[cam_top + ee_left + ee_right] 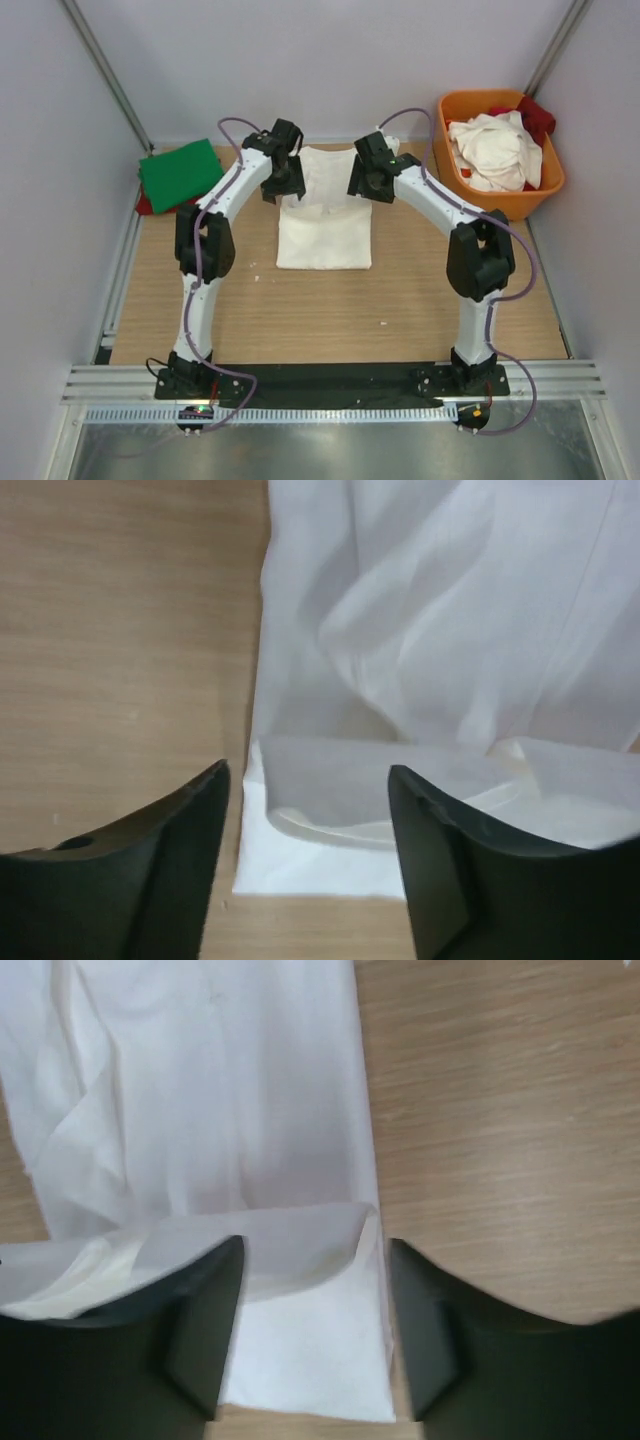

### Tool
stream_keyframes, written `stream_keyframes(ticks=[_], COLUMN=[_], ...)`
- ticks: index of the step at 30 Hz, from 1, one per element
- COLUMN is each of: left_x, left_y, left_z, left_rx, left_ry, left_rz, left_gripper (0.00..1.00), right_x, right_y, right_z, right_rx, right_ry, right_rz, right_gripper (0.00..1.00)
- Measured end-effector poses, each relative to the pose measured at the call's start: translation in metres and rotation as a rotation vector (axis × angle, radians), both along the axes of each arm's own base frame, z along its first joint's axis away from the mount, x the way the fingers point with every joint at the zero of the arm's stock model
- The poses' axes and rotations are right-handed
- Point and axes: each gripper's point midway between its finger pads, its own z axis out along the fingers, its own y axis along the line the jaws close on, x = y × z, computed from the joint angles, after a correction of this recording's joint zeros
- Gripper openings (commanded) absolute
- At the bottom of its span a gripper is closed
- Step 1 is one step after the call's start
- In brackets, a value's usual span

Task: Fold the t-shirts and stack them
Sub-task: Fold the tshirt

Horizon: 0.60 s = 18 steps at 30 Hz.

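A white t-shirt (324, 225) lies in the middle of the table, its near part folded back over itself. My left gripper (283, 192) hovers over the middle of the shirt's left edge and my right gripper (366, 190) over the middle of its right edge. In the left wrist view the left gripper (308, 780) is open, and the loose folded edge of the shirt (450, 630) lies below the gap. In the right wrist view the right gripper (315, 1250) is open too, above the shirt's (200, 1080) turned-over corner. Neither holds cloth. A folded green t-shirt (180, 172) rests on a red one (144, 205) at the far left.
An orange tub (500, 200) at the far right holds crumpled white cloth (495, 150) and a bit of red cloth (538, 118). Grey walls close in the table's left and right sides. A metal rail (330, 385) runs along the near edge by the arm bases.
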Motion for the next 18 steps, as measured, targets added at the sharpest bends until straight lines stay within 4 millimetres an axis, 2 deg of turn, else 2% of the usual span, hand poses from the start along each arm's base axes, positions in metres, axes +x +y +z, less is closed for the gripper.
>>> stream_keyframes(ticks=[2, 4, 6, 7, 9, 12, 16, 18], left_x=[0.024, 0.056, 0.082, 0.088, 0.083, 0.052, -0.003, -0.031], left_y=[-0.002, -0.003, 0.000, 0.005, 0.017, 0.036, 0.046, 0.048], left_z=[-0.009, -0.015, -0.012, -0.012, -0.008, 0.006, 0.048, 0.064], left_rx=[-0.023, -0.053, -0.090, -0.103, -0.110, -0.104, -0.132, -0.167], left_ry=[0.010, -0.008, -0.044, -0.051, -0.038, -0.004, -0.038, -0.086], left_rz=[0.004, 0.012, 0.029, 0.037, 0.050, 0.067, 0.054, 0.041], left_gripper=[0.90, 1.00, 1.00, 1.00, 1.00, 1.00, 0.97, 0.96], right_x=[0.025, 0.059, 0.082, 0.091, 0.097, 0.083, 0.013, -0.023], right_y=[-0.004, -0.012, -0.021, -0.026, -0.040, -0.052, -0.058, -0.057], right_z=[-0.013, -0.022, -0.025, -0.023, -0.014, 0.008, 0.034, 0.040], right_rx=[-0.009, -0.021, -0.032, -0.037, -0.048, -0.045, 0.013, 0.073], right_ry=[0.020, 0.023, 0.024, 0.019, 0.006, -0.023, -0.043, -0.054], right_rz=[-0.018, -0.045, -0.070, -0.082, -0.105, -0.115, -0.070, -0.040], right_gripper=[0.87, 0.89, 0.89, 0.89, 0.89, 0.89, 0.89, 0.89])
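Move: The t-shirt's hem, carried over for the fold, spans the already parting fingers. Its middle is about 9 cm right of the left hand, 10 cm left of the right, level with both and some 2 cm below. The shirt's collar edge lies about 12 cm farther out than the hem, its bottom fold about 16 cm nearer. The green stack is roughly 24 cm left and 6 cm ahead of the left hand. The t-shirt's hem comes free as both hands spread their fingers wide, still sweeping forward 8 to 10 cm over the shirt towards the collar and dipping slightly. Both then turn back some 12 cm towards the bases, part outward about 5 cm each past the shirt's sides, and rise clear with the fingers open. ##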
